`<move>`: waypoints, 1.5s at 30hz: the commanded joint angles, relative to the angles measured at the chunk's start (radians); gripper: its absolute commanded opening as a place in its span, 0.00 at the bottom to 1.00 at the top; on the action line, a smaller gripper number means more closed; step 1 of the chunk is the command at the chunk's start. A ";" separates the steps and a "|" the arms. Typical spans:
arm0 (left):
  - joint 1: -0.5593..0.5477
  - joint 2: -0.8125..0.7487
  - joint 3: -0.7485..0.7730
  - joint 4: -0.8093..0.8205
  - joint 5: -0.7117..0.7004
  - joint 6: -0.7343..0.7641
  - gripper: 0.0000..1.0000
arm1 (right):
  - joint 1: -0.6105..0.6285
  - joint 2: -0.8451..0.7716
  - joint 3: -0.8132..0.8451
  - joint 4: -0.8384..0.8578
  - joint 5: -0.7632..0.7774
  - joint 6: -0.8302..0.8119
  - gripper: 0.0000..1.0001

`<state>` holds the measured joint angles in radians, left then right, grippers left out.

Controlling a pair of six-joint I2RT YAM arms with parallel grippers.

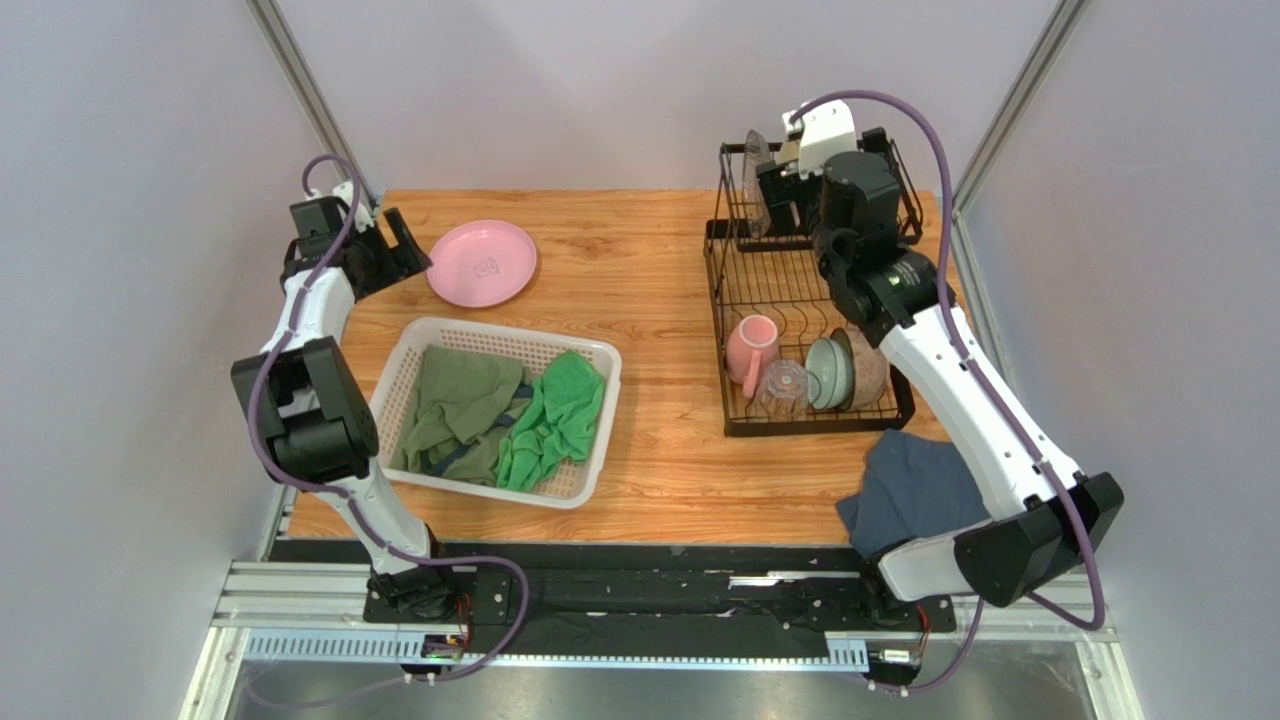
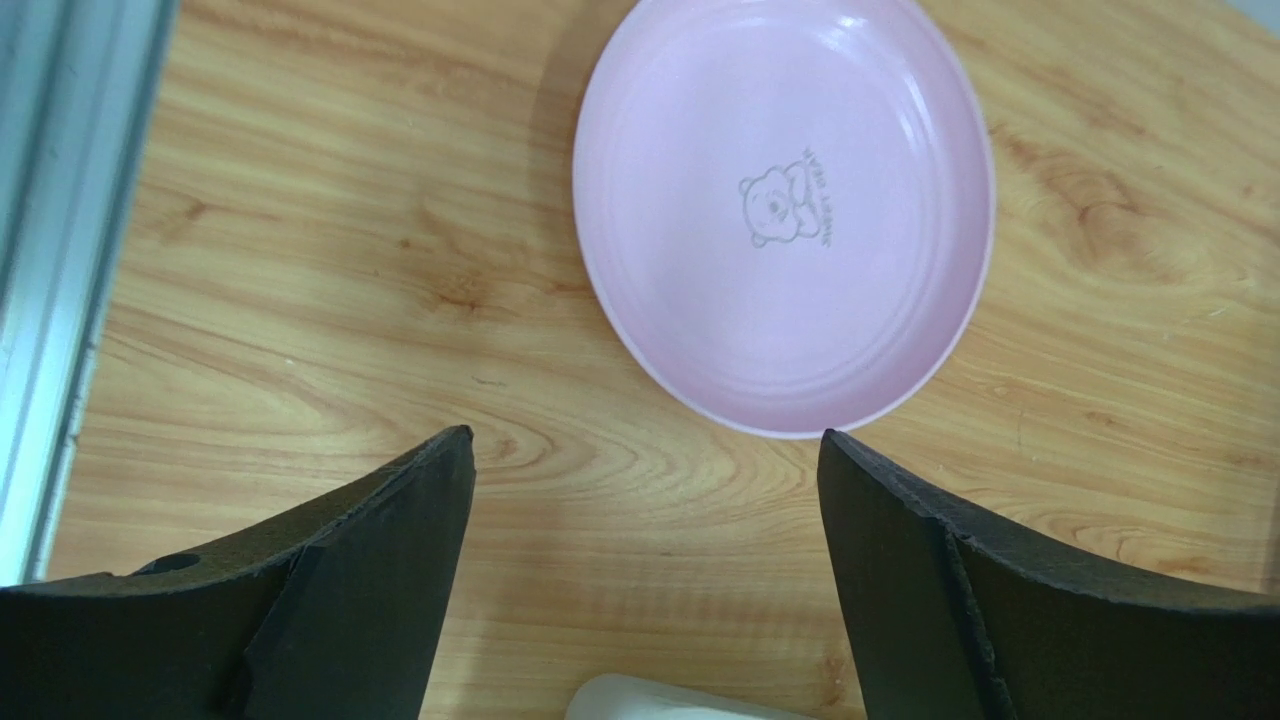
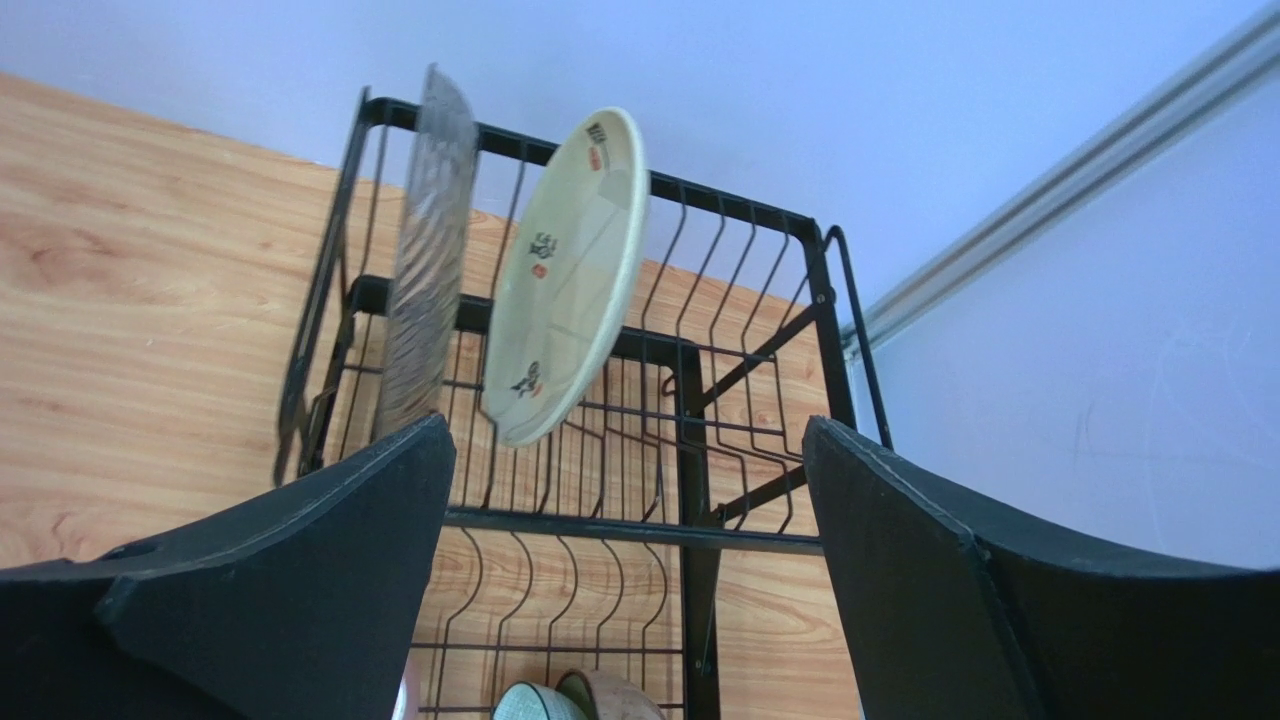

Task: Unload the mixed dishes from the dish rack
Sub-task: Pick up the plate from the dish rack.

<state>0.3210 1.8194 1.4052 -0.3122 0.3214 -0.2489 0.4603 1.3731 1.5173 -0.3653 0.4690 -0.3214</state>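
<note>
The large pink plate (image 1: 481,263) (image 2: 781,210) lies flat on the wooden table at the back left. My left gripper (image 1: 394,248) (image 2: 646,450) is open just short of its rim, holding nothing. The black wire dish rack (image 1: 718,285) (image 3: 684,375) stands at the back right. A grey plate (image 3: 428,255) and a cream plate (image 3: 568,278) stand on edge in its upper shelf. My right gripper (image 1: 781,173) (image 3: 631,443) hovers open above that shelf, empty. In the lower tray are a pink mug (image 1: 750,350), a clear glass cup (image 1: 781,387), a teal bowl (image 1: 830,372) and a brown-olive bowl (image 1: 867,368).
A white mesh basket (image 1: 394,375) with green cloths (image 1: 556,420) sits at the near left; its rim (image 2: 676,702) shows below the left fingers. A blue-grey cloth (image 1: 909,488) lies at the near right, partly under the right arm. Metal frame posts flank the table.
</note>
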 commanded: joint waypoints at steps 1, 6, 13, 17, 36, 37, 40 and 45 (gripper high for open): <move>0.004 -0.106 -0.014 0.013 -0.013 0.051 0.93 | -0.040 0.067 0.086 0.009 0.040 0.070 0.93; 0.004 -0.172 -0.037 0.013 0.033 0.060 0.94 | -0.084 0.138 0.149 -0.017 0.019 0.113 0.92; 0.004 -0.244 -0.066 0.022 0.062 0.083 0.94 | -0.115 0.201 0.173 -0.020 -0.003 0.157 0.91; 0.003 -0.290 -0.087 0.045 0.068 0.095 0.94 | -0.129 0.231 0.184 -0.020 -0.038 0.183 0.90; 0.001 -0.345 -0.121 0.058 0.087 0.106 0.93 | -0.141 0.325 0.182 0.075 -0.064 0.239 0.60; 0.000 -0.345 -0.121 0.058 0.087 0.106 0.93 | -0.140 0.327 0.182 0.080 -0.066 0.239 0.56; 0.001 -0.348 -0.124 0.059 0.085 0.111 0.93 | -0.140 0.333 0.187 0.081 -0.067 0.242 0.49; 0.000 -0.354 -0.135 0.061 0.084 0.114 0.93 | -0.140 0.336 0.193 0.080 -0.073 0.248 0.42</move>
<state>0.3206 1.5135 1.2770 -0.2924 0.3912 -0.1555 0.3237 1.7012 1.6608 -0.3378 0.4019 -0.0956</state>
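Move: The cream plate stands on edge in the rack's upper tier, its middle about 14 cm ahead of the open right hand, 1 cm to its right and 8 cm lower. The glass plate stands some 7 cm to the left of the cream plate, level with it, and the tier's right end about 15 cm to its right. From the left hand the cream plate lies roughly 60 cm to the right, 10 cm ahead and 15 cm higher. Bring the right gripper forward about 9 cm and down some 8 cm to the cream plate's near rim, drifting right early on; turn it slightly clockwise, tip it down and roll its left side up, each roughly 10 degrees. With a finger on either side of the rim, close to about half open. Meanwhile raise the empty left gripper some 9 cm and draw it back from the pink plate. ##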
